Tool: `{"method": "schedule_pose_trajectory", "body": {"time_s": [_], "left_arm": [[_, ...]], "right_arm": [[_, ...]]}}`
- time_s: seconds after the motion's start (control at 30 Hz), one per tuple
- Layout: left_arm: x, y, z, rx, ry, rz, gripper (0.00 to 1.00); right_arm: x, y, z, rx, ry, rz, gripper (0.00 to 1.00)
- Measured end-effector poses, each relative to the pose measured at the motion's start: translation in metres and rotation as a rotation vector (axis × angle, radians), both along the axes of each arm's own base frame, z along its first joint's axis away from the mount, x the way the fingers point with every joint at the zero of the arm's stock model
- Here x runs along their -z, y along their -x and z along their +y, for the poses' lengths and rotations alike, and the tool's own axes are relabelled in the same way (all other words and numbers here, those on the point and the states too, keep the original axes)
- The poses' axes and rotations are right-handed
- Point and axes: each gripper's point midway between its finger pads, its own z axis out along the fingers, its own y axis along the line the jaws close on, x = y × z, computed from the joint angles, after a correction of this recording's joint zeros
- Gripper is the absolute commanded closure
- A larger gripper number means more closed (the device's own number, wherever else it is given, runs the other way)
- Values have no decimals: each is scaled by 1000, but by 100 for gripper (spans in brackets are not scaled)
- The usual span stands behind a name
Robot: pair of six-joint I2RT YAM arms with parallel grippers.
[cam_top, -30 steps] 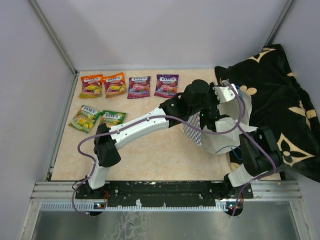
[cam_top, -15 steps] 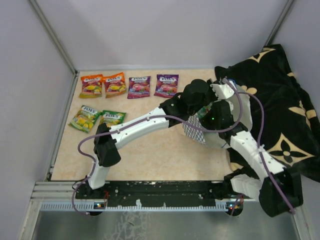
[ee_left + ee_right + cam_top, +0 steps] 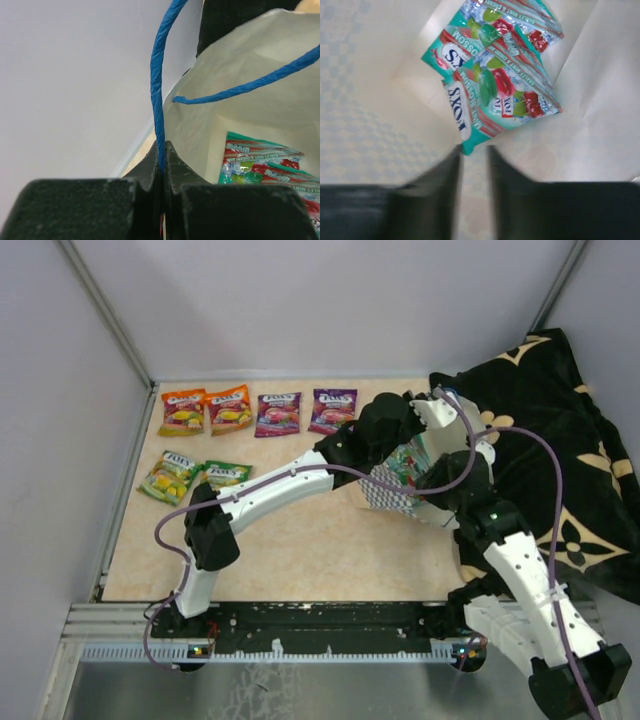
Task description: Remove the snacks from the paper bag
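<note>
The paper bag [image 3: 392, 496] lies tipped on the table, its mouth lifted toward the arms. My left gripper [image 3: 425, 412] [image 3: 162, 146] is shut on the bag's blue cord handle [image 3: 158, 75] at the rim. Two teal packets [image 3: 495, 75] [image 3: 265, 167] lie at the bottom of the bag. My right gripper [image 3: 432, 472] [image 3: 475, 147] reaches into the bag, its jaws drawn almost together with only a narrow slit. The teal packets lie well beyond the tips; neither is pinched. Several more snacks [image 3: 230, 408] lie in rows on the table at the back left.
A black cloth with gold flower marks [image 3: 560, 440] covers the right side, under and behind the bag. Grey walls close the table at the back and left. The laid-out packets fill the back left corner [image 3: 170, 478].
The right arm's elbow has swung down toward the near right corner and its gripper has opened slightly inside the bag. The bag's mouth has tilted. The left gripper keeps hold of the handle.
</note>
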Motion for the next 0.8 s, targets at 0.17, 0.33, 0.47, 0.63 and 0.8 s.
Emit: {"method": "schedule_pose_trajectory", "body": {"time_s": [0.17, 0.33, 0.47, 0.63, 0.8], "left_arm": [[9, 0, 2, 1, -2, 18, 100], [9, 4, -2, 22, 17, 35, 100], [7, 13, -9, 57, 34, 56, 100], [-4, 23, -15, 90, 47, 70, 100], [0, 26, -16, 105, 31, 91, 100]], "right_arm": [[29, -23, 13, -53, 39, 79, 1], [79, -52, 27, -89, 72, 185, 1], [109, -74, 35, -109, 94, 236, 1], [132, -94, 46, -124, 106, 259, 1], [141, -108, 57, -125, 96, 237, 2]]}}
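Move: The nearer teal snack packet lies in the bag, about 13 cm ahead of the right hand, 5 cm to its left and 16 cm below. The second teal packet is some 4 cm beyond it. Outside the bag, the nearest purple packet is roughly 20 cm ahead and 20 cm left of the right hand, on the table. From the left hand, which already pinches the bag's blue handle, the nearer teal packet is about 30 cm below, 3 cm back and 3 cm to the right. Plunge the right gripper down into the bag by about 14 cm while reaching some 11 cm forward and a little left. Spread the nearly shut fingers wide right at the start, and tip them further down by about 15 degrees so they end astride the near part of the closer teal packet. Keep the left gripper shut on the handle, letting it ease slightly back and right. ##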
